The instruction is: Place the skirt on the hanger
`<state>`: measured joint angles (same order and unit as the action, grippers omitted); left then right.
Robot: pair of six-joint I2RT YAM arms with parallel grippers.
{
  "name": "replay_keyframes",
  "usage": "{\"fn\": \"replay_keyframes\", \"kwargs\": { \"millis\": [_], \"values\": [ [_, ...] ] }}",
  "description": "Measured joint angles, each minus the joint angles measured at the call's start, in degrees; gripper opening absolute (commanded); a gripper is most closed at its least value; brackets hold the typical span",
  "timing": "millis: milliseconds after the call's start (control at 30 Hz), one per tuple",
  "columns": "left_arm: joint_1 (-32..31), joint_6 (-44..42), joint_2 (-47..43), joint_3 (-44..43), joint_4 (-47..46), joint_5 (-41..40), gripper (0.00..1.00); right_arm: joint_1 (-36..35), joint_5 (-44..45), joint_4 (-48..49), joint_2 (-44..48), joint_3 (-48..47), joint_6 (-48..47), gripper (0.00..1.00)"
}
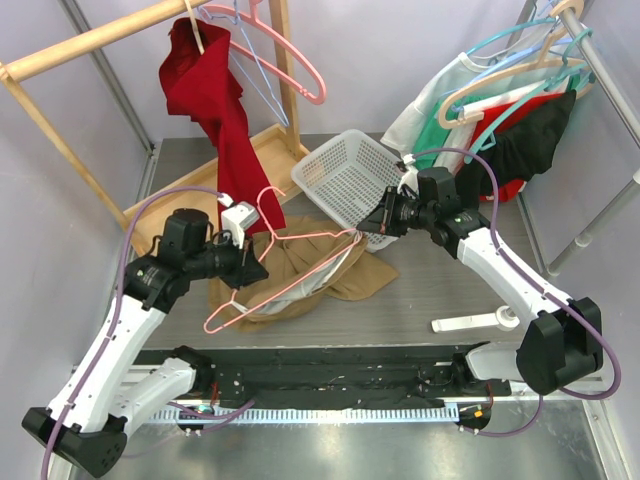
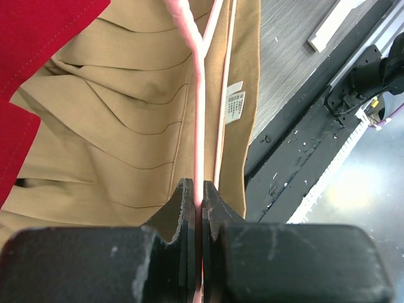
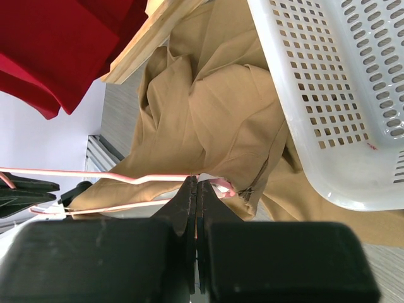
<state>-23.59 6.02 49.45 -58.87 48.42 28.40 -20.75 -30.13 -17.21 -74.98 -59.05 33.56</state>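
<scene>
The tan skirt (image 1: 360,280) lies crumpled on the table between the two arms, with a pink wire hanger (image 1: 320,237) across it. My left gripper (image 1: 255,268) is shut on the hanger's wire near the hook. In the left wrist view the wire (image 2: 199,95) runs straight out of the closed left gripper (image 2: 201,189) over pleated skirt cloth (image 2: 126,126). My right gripper (image 1: 372,228) is at the hanger's other end. In the right wrist view the right gripper (image 3: 197,184) is shut on the skirt's (image 3: 214,107) waist edge, beside the hanger's (image 3: 95,172) end.
A white perforated basket (image 1: 345,175) lies tipped just behind the skirt, close to my right gripper. A red garment (image 1: 215,100) hangs from the wooden rack (image 1: 90,40) at the back left. More clothes on hangers (image 1: 510,110) crowd the back right. A white bar (image 1: 475,322) lies at the front right.
</scene>
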Motion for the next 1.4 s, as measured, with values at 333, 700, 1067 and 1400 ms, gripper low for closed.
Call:
{"fn": "replay_keyframes", "kwargs": {
  "millis": [333, 700, 1067, 1400],
  "values": [
    [0.0, 1.75, 0.44, 1.73, -3.65, 1.99, 0.0, 0.24, -4.28, 1.05, -0.04, -0.52, 0.46, 0.01],
    [0.0, 7.08, 2.82, 4.24, -13.07, 4.24, 0.0, -1.77, -11.5, 1.97, -1.79, -2.56, -0.94, 0.01],
    [0.0, 10.43, 2.27, 5.57, -18.69, 3.32, 0.0, -2.23, -9.97, -4.66, -1.66, -6.88, -6.12, 0.61],
    [0.0, 9.75, -3.74, 2.73, -13.29, 1.18, 0.0, -2.27, -2.95, -10.27, 5.2, -11.17, -12.02, 0.99]
  ]
}}
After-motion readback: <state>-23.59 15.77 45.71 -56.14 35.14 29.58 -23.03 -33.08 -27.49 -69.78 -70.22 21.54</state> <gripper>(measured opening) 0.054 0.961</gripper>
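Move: The right hand pinches the brown skirt's white loop right at the pink hanger's right end, the notch lying only about 2 cm to its left, level with it. The white basket's middle is about 13 cm ahead, straight on, some 17 cm below; the skirt's bulk lies roughly 15 cm left, 8 cm back and 15 cm down. From the left hand, which grips the hanger beneath its hook, that notch is some 22 cm right and 11 cm ahead. Still pinching the loop at the hanger's end, the right hand draws it left, back and up about 5 cm along the hanger towards the notch, turning counter-clockwise, then opens wide, lets go and climbs another 5 cm, easing back right. The left hand keeps its grip and pushes the hanger forward and right about 4 cm, rolling some 10 degrees, then lifts nearly 4 cm while drawing back left. ##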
